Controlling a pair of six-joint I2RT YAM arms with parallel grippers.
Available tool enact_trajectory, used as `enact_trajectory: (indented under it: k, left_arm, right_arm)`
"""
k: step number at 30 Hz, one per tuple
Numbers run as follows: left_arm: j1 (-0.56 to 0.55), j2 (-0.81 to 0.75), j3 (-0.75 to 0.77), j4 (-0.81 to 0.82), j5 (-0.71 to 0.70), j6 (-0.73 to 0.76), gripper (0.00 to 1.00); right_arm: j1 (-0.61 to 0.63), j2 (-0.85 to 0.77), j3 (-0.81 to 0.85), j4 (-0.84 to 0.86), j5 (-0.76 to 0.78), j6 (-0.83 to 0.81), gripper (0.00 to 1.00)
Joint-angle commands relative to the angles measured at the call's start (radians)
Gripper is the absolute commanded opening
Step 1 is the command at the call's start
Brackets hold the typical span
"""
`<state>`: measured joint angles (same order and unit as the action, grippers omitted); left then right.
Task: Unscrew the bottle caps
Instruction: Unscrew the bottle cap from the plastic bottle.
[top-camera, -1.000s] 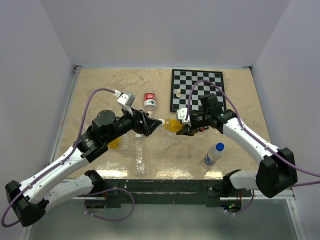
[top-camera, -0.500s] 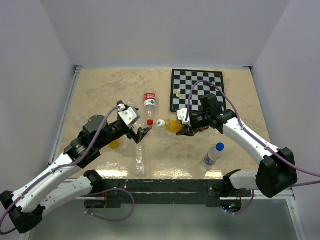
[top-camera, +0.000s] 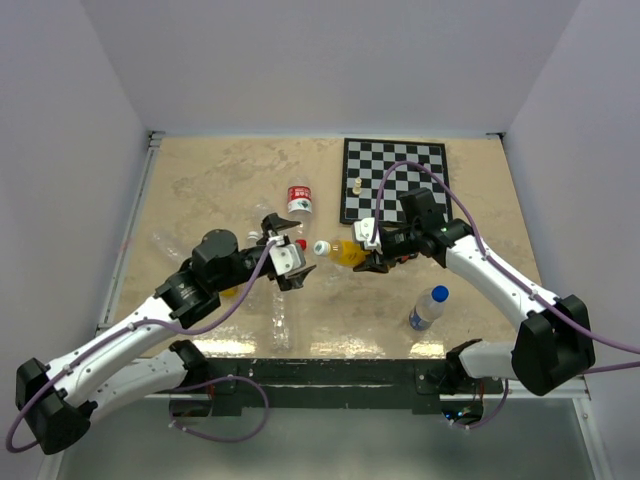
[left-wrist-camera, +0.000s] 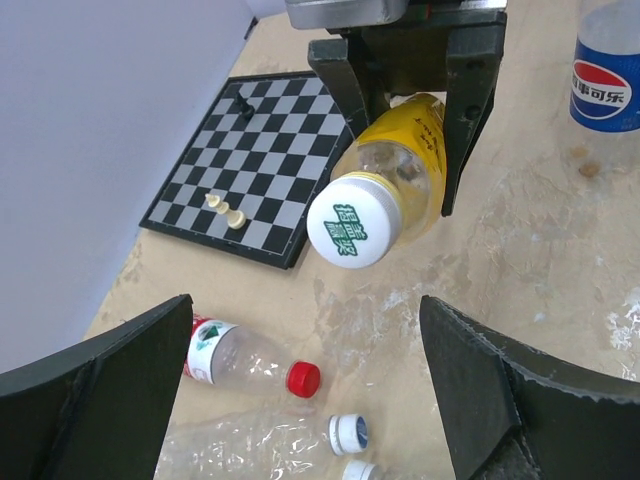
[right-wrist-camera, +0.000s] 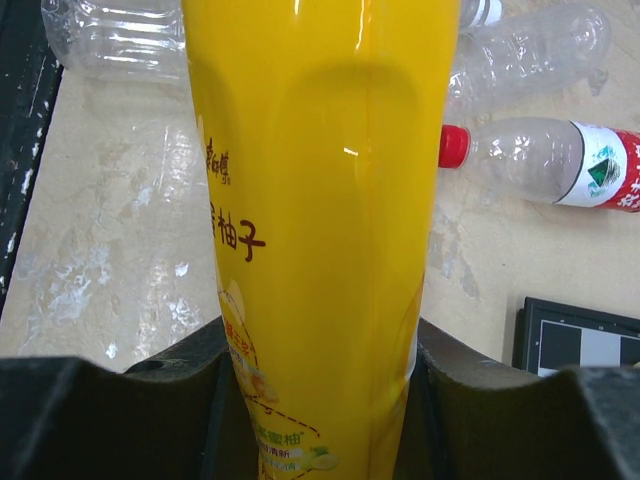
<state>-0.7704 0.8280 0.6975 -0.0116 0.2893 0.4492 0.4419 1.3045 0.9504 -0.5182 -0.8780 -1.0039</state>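
Observation:
An orange-yellow bottle (top-camera: 347, 251) hangs sideways above the table, with my right gripper (top-camera: 374, 254) shut on its body (right-wrist-camera: 320, 200). Its white ribbed cap (left-wrist-camera: 353, 220) is on the neck and points at my left gripper (top-camera: 299, 263). That gripper is open wide, a short way from the cap and touching nothing; its fingers (left-wrist-camera: 100, 385) frame the bottom of the left wrist view. A second orange-yellow bottle (top-camera: 230, 288) lies partly under the left arm. A clear bottle with a blue-and-white label (top-camera: 427, 308) and a blue cap lies at the front right.
A clear bottle with a red cap (left-wrist-camera: 303, 378) and a red label lies below the held bottle. Longer clear bottles (top-camera: 280, 312) lie near the front edge, one with a white-and-blue cap (left-wrist-camera: 348, 432). A chessboard (top-camera: 393, 180) with a few pieces sits at the back right.
My left gripper has let go of the white cap, opened wide, drawn back to the left and then moved in toward the cap again, with its wrist turned. The cap stays on the bottle. The right arm has not moved.

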Motion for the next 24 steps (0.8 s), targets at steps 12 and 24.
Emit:
enact_trajectory:
  k: [12,24]
  left_arm:
    - [0.002,0.077,0.069,0.114,0.208,0.006,0.81]
    - [0.003,0.126,0.114,0.068,0.255,-0.001,0.53]
  right_arm:
    - [-0.002,0.007,0.03,-0.011,-0.024,-0.022,0.0]
    - [-0.002,0.007,0.03,-0.011,-0.024,-0.024,0.0]
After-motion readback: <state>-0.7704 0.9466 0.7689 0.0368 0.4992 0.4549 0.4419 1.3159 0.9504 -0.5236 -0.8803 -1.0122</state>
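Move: The white cap of the yellow bottle lies some 6 cm to the right of the open left hand, about 1 cm back and roughly level with it. Far below, about 20 cm down, the red-capped bottle lies 19 cm ahead, in line sideways; a clear bottle lies 12 cm ahead and 9 cm to the left, another 10 cm back and 8 cm to the left. From the right hand, gripping the bottle, the cap is about 11 cm left, 1 cm forward and slightly higher. Rightward about 3.5 cm goes the left hand, towards the white cap, dipping some 1.5 cm first and then easing back and up while it turns some 10 degrees clockwise. Its fingers close from wide open to about half, one to each side of the cap, though a touch can't be made out. The right hand keeps its grip and holds the yellow bottle nearly still. ##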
